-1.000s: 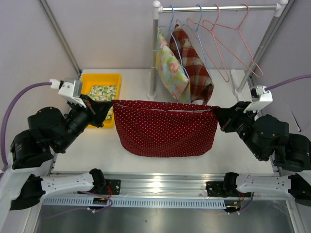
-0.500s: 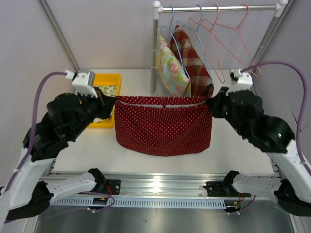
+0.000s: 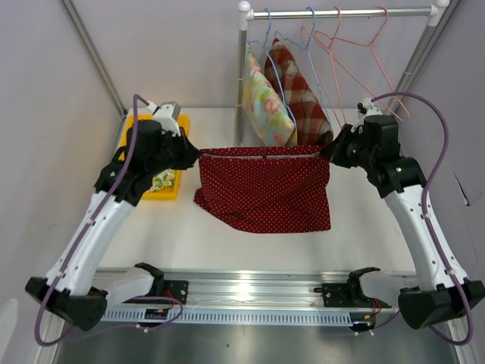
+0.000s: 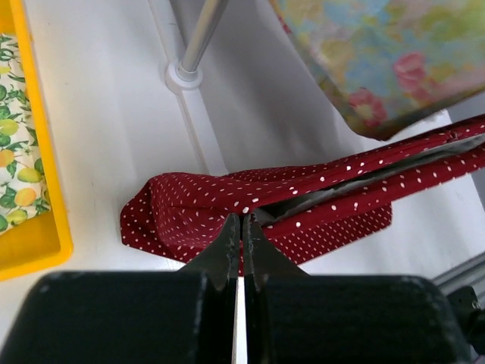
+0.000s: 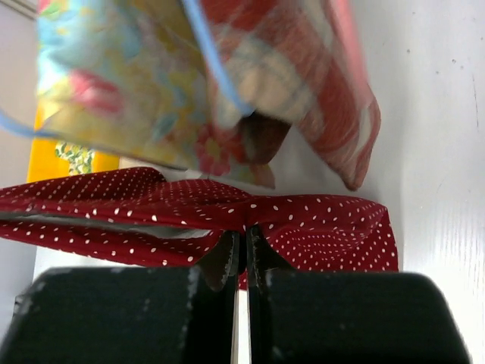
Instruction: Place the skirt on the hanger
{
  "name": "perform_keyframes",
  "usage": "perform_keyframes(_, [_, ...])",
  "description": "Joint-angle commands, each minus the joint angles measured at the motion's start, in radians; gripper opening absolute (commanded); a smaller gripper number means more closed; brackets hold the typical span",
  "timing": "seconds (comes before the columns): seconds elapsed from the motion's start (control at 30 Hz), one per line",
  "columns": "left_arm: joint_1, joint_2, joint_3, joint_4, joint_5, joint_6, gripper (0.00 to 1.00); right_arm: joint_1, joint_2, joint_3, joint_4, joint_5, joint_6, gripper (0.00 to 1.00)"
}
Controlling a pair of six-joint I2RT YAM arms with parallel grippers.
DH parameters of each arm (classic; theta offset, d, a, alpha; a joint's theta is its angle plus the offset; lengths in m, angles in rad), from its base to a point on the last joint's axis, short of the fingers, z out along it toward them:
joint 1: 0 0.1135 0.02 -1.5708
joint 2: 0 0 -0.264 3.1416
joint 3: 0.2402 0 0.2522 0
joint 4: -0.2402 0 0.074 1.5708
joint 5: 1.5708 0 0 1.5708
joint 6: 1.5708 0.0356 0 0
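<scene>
The skirt [image 3: 265,189] is dark red with white dots. It hangs stretched between my two grippers above the table, waistband on top, hem brushing the tabletop. My left gripper [image 3: 195,155] is shut on the waistband's left end [image 4: 242,208]. My right gripper [image 3: 330,154] is shut on the right end [image 5: 244,216]. On the rail [image 3: 341,13] behind hang two empty pink hangers [image 3: 352,68] and blue hangers [image 3: 284,72], which carry a floral cloth [image 3: 265,106] and a plaid cloth [image 3: 301,95].
A yellow bin [image 3: 155,159] with a lemon-print cloth sits at the back left, beside my left arm. The rack's left post [image 3: 241,83] and slanted right post [image 3: 409,72] stand on the table behind the skirt.
Both arms have lowered and moved toward the rack, carrying the skirt down and back. The waistband now hangs closer to the hung cloths, and the skirt's left side has bunched inward.
</scene>
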State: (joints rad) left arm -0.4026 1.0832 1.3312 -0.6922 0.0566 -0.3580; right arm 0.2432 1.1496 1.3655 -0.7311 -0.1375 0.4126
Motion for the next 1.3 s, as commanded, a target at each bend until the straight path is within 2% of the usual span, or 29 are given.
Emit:
perform_keyframes(0.0, [0.061,0.075,-0.013,0.175,0.089,0.002,0.00,-0.038,0.035,-0.023,0.156,-0.051,-0.029,0.00])
perform_keyframes(0.1, [0.073,0.139,-0.026,0.206,0.098,-0.007,0.00,-0.045,0.038,-0.072,0.185,-0.047,-0.015,0.00])
perform_keyframes(0.23, [0.073,0.156,-0.133,0.281,0.114,-0.045,0.00,-0.045,-0.001,-0.207,0.222,-0.027,0.015,0.00])
perform_keyframes(0.5, [0.071,0.049,-0.585,0.454,0.147,-0.202,0.00,-0.029,-0.180,-0.680,0.306,-0.014,0.196,0.00])
perform_keyframes(0.57, [0.067,0.018,-0.653,0.514,0.158,-0.251,0.00,-0.025,-0.234,-0.753,0.318,-0.016,0.233,0.00])
perform_keyframes(0.6, [0.064,0.009,-0.743,0.536,0.161,-0.266,0.00,-0.021,-0.249,-0.787,0.328,-0.013,0.256,0.00])
perform_keyframes(0.7, [0.044,-0.009,-0.812,0.577,0.167,-0.289,0.00,-0.015,-0.297,-0.876,0.338,-0.014,0.275,0.00])
perform_keyframes(0.8, [0.012,-0.020,-0.840,0.577,0.161,-0.292,0.00,-0.007,-0.318,-0.904,0.328,-0.027,0.288,0.15])
perform_keyframes(0.83, [0.001,-0.023,-0.840,0.571,0.155,-0.289,0.00,-0.002,-0.324,-0.904,0.323,-0.027,0.292,0.31])
perform_keyframes(0.9, [-0.005,-0.034,-0.842,0.553,0.152,-0.288,0.01,0.002,-0.349,-0.898,0.297,-0.025,0.285,0.43])
perform_keyframes(0.93, [-0.007,-0.054,-0.843,0.548,0.150,-0.286,0.08,0.004,-0.361,-0.893,0.286,-0.024,0.284,0.53])
perform_keyframes(1.0, [-0.008,-0.075,-0.833,0.519,0.150,-0.282,0.17,0.004,-0.393,-0.859,0.236,-0.017,0.275,0.64])
perform_keyframes(1.03, [-0.008,-0.098,-0.824,0.504,0.147,-0.271,0.29,0.004,-0.405,-0.847,0.220,-0.016,0.273,0.72])
perform_keyframes(1.1, [-0.008,-0.123,-0.808,0.464,0.146,-0.260,0.43,0.005,-0.435,-0.791,0.168,0.001,0.265,0.76])
perform_keyframes(1.2, [-0.010,-0.166,-0.759,0.416,0.149,-0.245,0.50,0.001,-0.453,-0.709,0.116,0.027,0.246,0.76])
perform_keyframes(1.27, [-0.012,-0.199,-0.736,0.361,0.147,-0.220,0.54,-0.010,-0.430,-0.599,0.105,0.029,0.227,0.76])
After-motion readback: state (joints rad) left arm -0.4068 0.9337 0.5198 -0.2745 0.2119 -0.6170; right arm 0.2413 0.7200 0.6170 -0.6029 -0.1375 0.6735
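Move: The left hand holds one waistband corner of the red dotted skirt and the right hand the other. The bare table it is laid on has its middle some 27 cm below both, about 16 cm right and 2 cm ahead of the left hand, and level with the right hand, 17 cm to its left. From the left hand, the yellow tray is 18 cm ahead, 20 cm left; the plaid skirt hangs 14 cm ahead and 6 cm left of the right hand, near its height. Forward a little (5 cm left hand, 2 cm right), then down and back together, both hands lower the stretched waistband about 25 cm to the table, drawing it 10 cm or so towards the robot while their fingers tip downward. There both grippers open, let go of the corners and rise a few centimetres, the right one higher, the wrists tipping partly back up. ##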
